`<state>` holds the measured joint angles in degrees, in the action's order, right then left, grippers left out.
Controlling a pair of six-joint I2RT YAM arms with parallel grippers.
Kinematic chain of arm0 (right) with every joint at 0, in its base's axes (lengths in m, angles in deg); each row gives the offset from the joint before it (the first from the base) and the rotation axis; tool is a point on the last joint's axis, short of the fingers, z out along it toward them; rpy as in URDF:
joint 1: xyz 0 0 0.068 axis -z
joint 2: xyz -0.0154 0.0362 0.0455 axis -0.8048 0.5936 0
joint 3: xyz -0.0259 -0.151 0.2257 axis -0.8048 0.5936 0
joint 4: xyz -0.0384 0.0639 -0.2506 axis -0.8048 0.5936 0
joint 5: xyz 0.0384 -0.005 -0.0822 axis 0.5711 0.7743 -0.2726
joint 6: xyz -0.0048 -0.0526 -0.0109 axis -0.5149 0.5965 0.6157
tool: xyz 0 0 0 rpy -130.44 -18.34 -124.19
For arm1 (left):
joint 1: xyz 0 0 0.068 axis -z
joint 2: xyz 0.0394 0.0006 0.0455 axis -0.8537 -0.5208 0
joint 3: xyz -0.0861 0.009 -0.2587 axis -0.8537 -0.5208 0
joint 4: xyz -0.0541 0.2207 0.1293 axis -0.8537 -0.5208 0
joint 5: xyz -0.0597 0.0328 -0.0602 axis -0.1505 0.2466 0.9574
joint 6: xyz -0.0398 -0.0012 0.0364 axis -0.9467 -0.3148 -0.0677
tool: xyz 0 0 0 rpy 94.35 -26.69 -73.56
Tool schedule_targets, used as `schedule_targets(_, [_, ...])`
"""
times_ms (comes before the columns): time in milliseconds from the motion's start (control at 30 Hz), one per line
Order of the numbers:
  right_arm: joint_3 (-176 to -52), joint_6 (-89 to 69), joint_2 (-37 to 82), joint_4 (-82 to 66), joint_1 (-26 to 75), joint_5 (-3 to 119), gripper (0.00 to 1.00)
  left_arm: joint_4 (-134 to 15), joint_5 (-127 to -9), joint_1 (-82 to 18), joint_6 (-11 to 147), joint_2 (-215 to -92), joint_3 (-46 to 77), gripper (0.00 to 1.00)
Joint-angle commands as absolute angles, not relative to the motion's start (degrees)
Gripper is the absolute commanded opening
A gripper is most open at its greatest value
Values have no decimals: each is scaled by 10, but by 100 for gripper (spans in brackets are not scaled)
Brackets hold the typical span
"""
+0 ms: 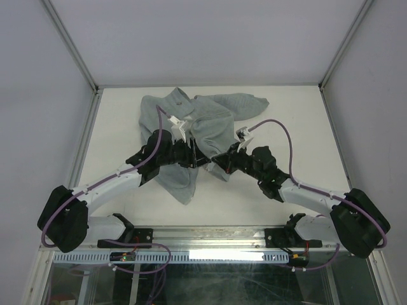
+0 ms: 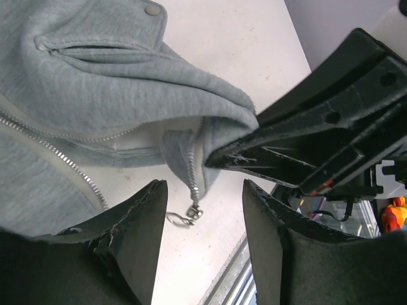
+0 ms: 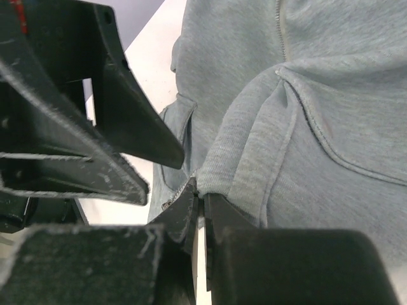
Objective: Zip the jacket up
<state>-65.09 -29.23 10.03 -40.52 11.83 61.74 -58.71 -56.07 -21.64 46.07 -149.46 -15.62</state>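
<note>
The pale grey jacket (image 1: pixel 210 121) lies rumpled on the white table, its front open. In the left wrist view the jacket's (image 2: pixel 108 76) zipper teeth run down to a small metal zipper pull (image 2: pixel 191 213), which hangs free well above the tabletop. My left gripper (image 2: pixel 203 213) is open, with the pull between and slightly beyond its fingertips, touching neither. My right gripper (image 3: pixel 200 197) is shut on the jacket's (image 3: pixel 305 127) ribbed bottom hem beside the zipper end and holds it lifted. In the top view both grippers meet at the jacket's near edge, left (image 1: pixel 197 157) and right (image 1: pixel 216 164).
The white table (image 1: pixel 299 127) is enclosed by grey walls at the back and sides. A metal rail (image 1: pixel 210 234) runs along its near edge by the arm bases. The right arm's black fingers (image 2: pixel 318 140) crowd the space right of my left gripper.
</note>
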Motion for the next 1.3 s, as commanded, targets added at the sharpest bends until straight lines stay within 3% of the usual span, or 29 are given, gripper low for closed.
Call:
schedule_targets(0, [-649, -301, 75, -469, 118, 640, 0, -519, -499, -228, 449, -1518, -137, 50])
schedule_targets(400, [-635, -340, 85, -509, 125, 658, 0, -482, -460, -232, 428, -1522, -176, 25])
schedule_targets(567, [-629, -355, 81, -527, 135, 676, 0, -476, -459, -235, 426, -1509, -194, 23])
schedule_targets(767, [-626, -357, 90, -535, 138, 696, 0, -452, -454, -241, 418, -1489, -213, 1])
schedule_targets(867, [-624, -360, 96, -537, 141, 719, 8, -453, -451, -241, 430, -1481, -214, 0])
schedule_targets(1100, [-618, -367, 118, -559, 168, 825, 36, -451, -426, -241, 460, -1452, -218, 0])
schedule_targets(1267, [-623, -352, 134, -580, 177, 905, 41, -427, -399, -241, 458, -1441, -230, 0])
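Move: The jacket's lower zip end, with its pull, hangs just off the open left fingers: about 1 cm back, 2 cm to their right and 3 cm below. The right fingertips, already pinching the cloth above it, are some 4 cm right of the left hand and 1 cm back. The left front's zip edge lies roughly 6 cm back, 3 cm left and 10 cm below. From the right hand the zip end is level ahead, about 2 cm left and 3 cm below. The left fingers shut on the lower end of the zip edge beside the right fingertips, after the hand eases right and down a centimetre or two and then back; once shut it rises about 2.5 cm, still drawing back. The right hand keeps its pinch while lifting about 1 cm and drawing back, then opens to nearly half and turns counter-clockwise. ##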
